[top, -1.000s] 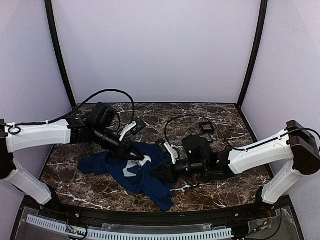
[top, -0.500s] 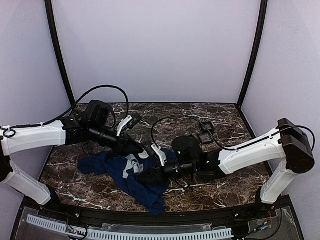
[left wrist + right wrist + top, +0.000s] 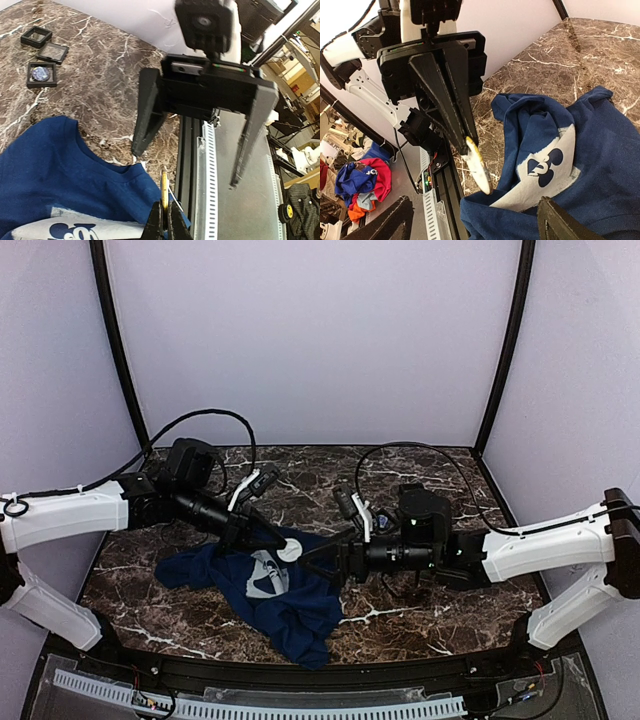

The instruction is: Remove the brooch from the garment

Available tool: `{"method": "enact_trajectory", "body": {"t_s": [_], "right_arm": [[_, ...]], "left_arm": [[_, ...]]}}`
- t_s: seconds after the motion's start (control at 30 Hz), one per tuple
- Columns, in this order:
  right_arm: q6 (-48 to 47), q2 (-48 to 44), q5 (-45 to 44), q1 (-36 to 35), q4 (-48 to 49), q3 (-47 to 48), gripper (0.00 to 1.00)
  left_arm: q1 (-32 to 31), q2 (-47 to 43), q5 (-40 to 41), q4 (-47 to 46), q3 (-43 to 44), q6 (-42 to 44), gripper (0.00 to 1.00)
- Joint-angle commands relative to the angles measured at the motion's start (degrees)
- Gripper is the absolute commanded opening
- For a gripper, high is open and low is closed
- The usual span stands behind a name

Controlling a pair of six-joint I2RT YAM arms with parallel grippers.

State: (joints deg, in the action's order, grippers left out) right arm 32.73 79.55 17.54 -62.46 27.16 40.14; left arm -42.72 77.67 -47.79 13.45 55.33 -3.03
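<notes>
The garment [image 3: 290,602], a navy T-shirt with a pale print, lies crumpled on the marble between the arms; it also shows in the wrist views [image 3: 60,165] [image 3: 590,145]. My left gripper [image 3: 281,545] [image 3: 164,216] is shut on the brooch [image 3: 289,551] [image 3: 164,186] [image 3: 479,169], a small round white disc with a yellowish rim, held edge-on just over the shirt's collar. Its lower edge meets a fold of cloth; I cannot tell whether it is still pinned. My right gripper [image 3: 322,558] [image 3: 185,169] [image 3: 474,202] faces it from the right, open, with nothing between its fingers.
Three small black square trays [image 3: 41,74] sit at the far side of the marble; the nearest holds a bluish glinting piece. A black rail and a slotted white cable duct [image 3: 300,705] run along the table's near edge. Cables loop over both arms.
The right gripper pushed left into the shirt, then drew back to the right and opened wide. The left gripper stayed shut on the disc and shifted slightly left.
</notes>
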Motion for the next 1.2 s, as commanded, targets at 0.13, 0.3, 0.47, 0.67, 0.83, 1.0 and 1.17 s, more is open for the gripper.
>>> {"method": "enact_trajectory", "body": {"t_s": [0.13, 0.3, 0.47, 0.67, 0.83, 1.0, 1.17], "right_arm": [[1.64, 2.19, 5.84, 1.35, 7.02, 0.91, 0.66], [1.62, 3.60, 6.82, 1.51, 6.71, 1.88, 0.51], [1.71, 4.02, 7.27, 1.58, 7.49, 2.09, 0.46], [1.38, 5.14, 7.60, 1.55, 6.97, 2.81, 0.42], [1.41, 5.68, 7.64, 1.56, 6.68, 2.99, 0.39], [1.41, 5.96, 7.44, 1.55, 6.57, 3.11, 0.35], [1.34, 6.23, 7.44, 1.59, 6.32, 3.41, 0.34]], "left_arm": [[-0.87, -0.07, -5.04, -0.56, -0.31, 0.21, 0.01], [-1.35, 0.24, -5.28, -0.25, -0.22, 0.36, 0.01], [-1.64, 0.59, -5.38, -0.14, -0.14, 0.45, 0.01], [-1.88, 0.81, -5.31, 0.12, -0.09, 0.58, 0.01], [-2.03, 0.97, -5.29, 0.18, -0.05, 0.58, 0.01], [-2.07, 0.99, -5.20, 0.29, -0.09, 0.63, 0.01], [-2.40, 1.08, -5.04, 0.55, 0.00, 0.86, 0.01]]}}
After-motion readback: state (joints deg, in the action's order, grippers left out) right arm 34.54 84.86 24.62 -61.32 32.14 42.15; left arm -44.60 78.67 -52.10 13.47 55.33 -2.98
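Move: The brooch is already held in the left fingertips, about 2 cm right of and 1 cm below that hand point. From the right hand, whose fingers are spread wide, the brooch lies roughly 5 cm to the left and 2 cm ahead, at about the same height. The garment's white print lies some 15 cm below the left hand, 4 cm left and about 3 cm ahead of it. Left hand draws the gripped brooch 2 cm back; right hand edges 1.5 cm left, half-closing its fingers around it. ##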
